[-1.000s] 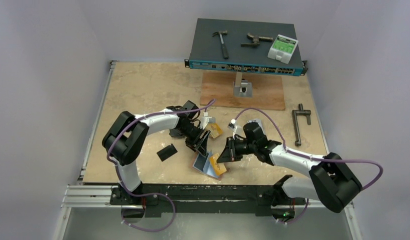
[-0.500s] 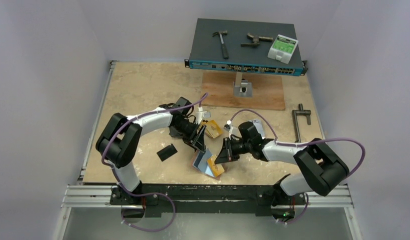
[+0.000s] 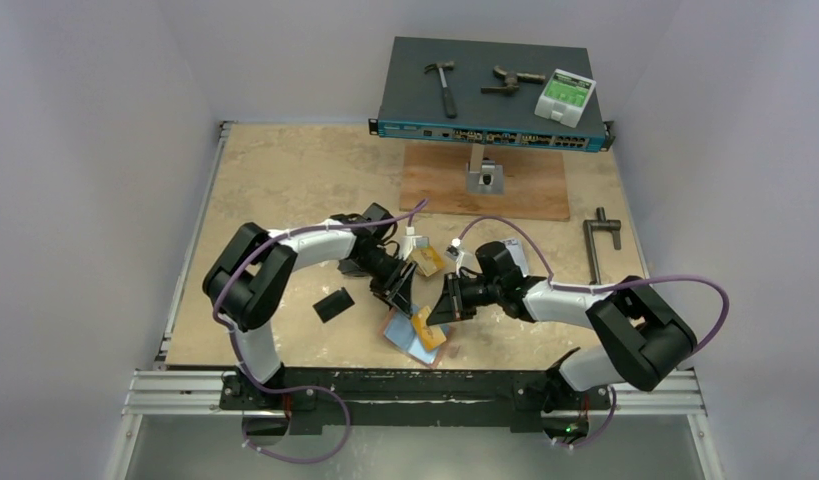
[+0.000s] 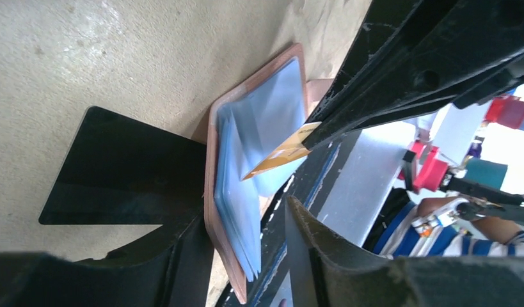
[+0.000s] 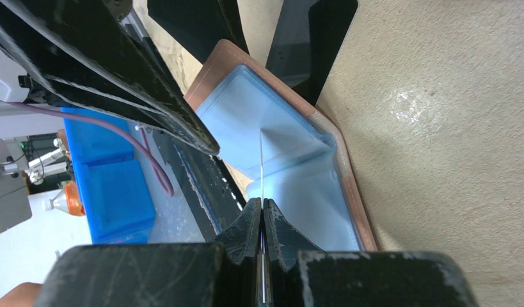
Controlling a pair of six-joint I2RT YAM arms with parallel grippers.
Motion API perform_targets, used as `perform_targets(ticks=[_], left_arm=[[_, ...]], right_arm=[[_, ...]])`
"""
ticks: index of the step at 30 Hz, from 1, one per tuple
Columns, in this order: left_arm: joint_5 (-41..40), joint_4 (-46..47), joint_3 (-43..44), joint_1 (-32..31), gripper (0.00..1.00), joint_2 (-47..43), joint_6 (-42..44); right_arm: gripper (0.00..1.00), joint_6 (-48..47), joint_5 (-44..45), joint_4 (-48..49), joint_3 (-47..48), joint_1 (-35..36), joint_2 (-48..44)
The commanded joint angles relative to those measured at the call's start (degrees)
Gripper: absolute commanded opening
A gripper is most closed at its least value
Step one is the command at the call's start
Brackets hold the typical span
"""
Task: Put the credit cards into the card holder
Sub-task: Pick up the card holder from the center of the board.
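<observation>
The salmon-pink card holder (image 3: 409,342) lies open near the table's front edge, showing pale blue pockets (image 4: 259,121) (image 5: 297,198). My left gripper (image 3: 397,290) (image 4: 243,217) is open around one flap. The flap leans on one finger, with a gap to the other. My right gripper (image 3: 437,310) (image 5: 262,204) is shut on an orange-gold credit card (image 4: 281,157) (image 5: 262,160). The card's free end dips into the blue fold of the holder. A black card (image 3: 333,304) (image 4: 118,173) lies flat to the left. Another orange-gold card (image 3: 426,260) lies just behind the grippers.
A dark network switch (image 3: 490,120) stands at the back carrying a hammer (image 3: 442,85), a metal tool (image 3: 510,80) and a green-white box (image 3: 565,95). In front of it is a wooden board (image 3: 530,190). A metal T-handle tool (image 3: 597,240) lies at the right.
My right gripper has pushed the orange-gold card leftward into the open holder. The holder has tipped down flatter. My left gripper's fingers have narrowed slightly around its flap.
</observation>
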Motion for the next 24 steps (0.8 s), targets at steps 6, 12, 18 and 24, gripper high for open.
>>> perform_targets(ticks=[6, 12, 18, 24], left_arm=[[-8.8, -2.7, 1.3, -3.3, 0.28, -1.7, 5.2], [-7.0, -3.6, 2.5, -3.4, 0.00, -0.1, 5.3], [0.7, -6.4, 8.5, -0.5, 0.00, -1.7, 3.5], [7.1, -15.9, 23.7, 5.2, 0.00, -9.3, 2.9]], right_arm=[[0.00, -0.8, 0.0, 1.9, 0.4, 0.2, -0.1], [0.00, -1.1, -0.1, 1.7, -0.2, 0.3, -0.8], [0.00, -3.8, 2.3, -4.9, 4.7, -1.0, -9.0], [0.00, -4.7, 8.4, -5.8, 11.1, -6.7, -24.1]])
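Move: The open card holder's middle lies about 5 cm back, 2 cm right and 3 cm below the left hand, its far edge already between the parted fingers. One black card lies under that edge, some 4 cm below this hand, 1 cm ahead and 1 cm left; the yellow card stack is about 10 cm ahead and 4 cm right. From the right hand, which still pinches a yellow card over the sleeves, the card holder's middle is roughly 3 cm back, 3 cm left and 3 cm down. The left fingers close on the card holder's far edge and sleeves, after easing about 2 cm down and 1 cm back to take it. With the edge pinched, the left hand then lifts nearly 8 cm and forward about 5 cm. The right hand, still until then, keeps its shut grip on the yellow card and rises alongside, some 8 cm up and 4 cm forward, rolling about 15 degrees. ##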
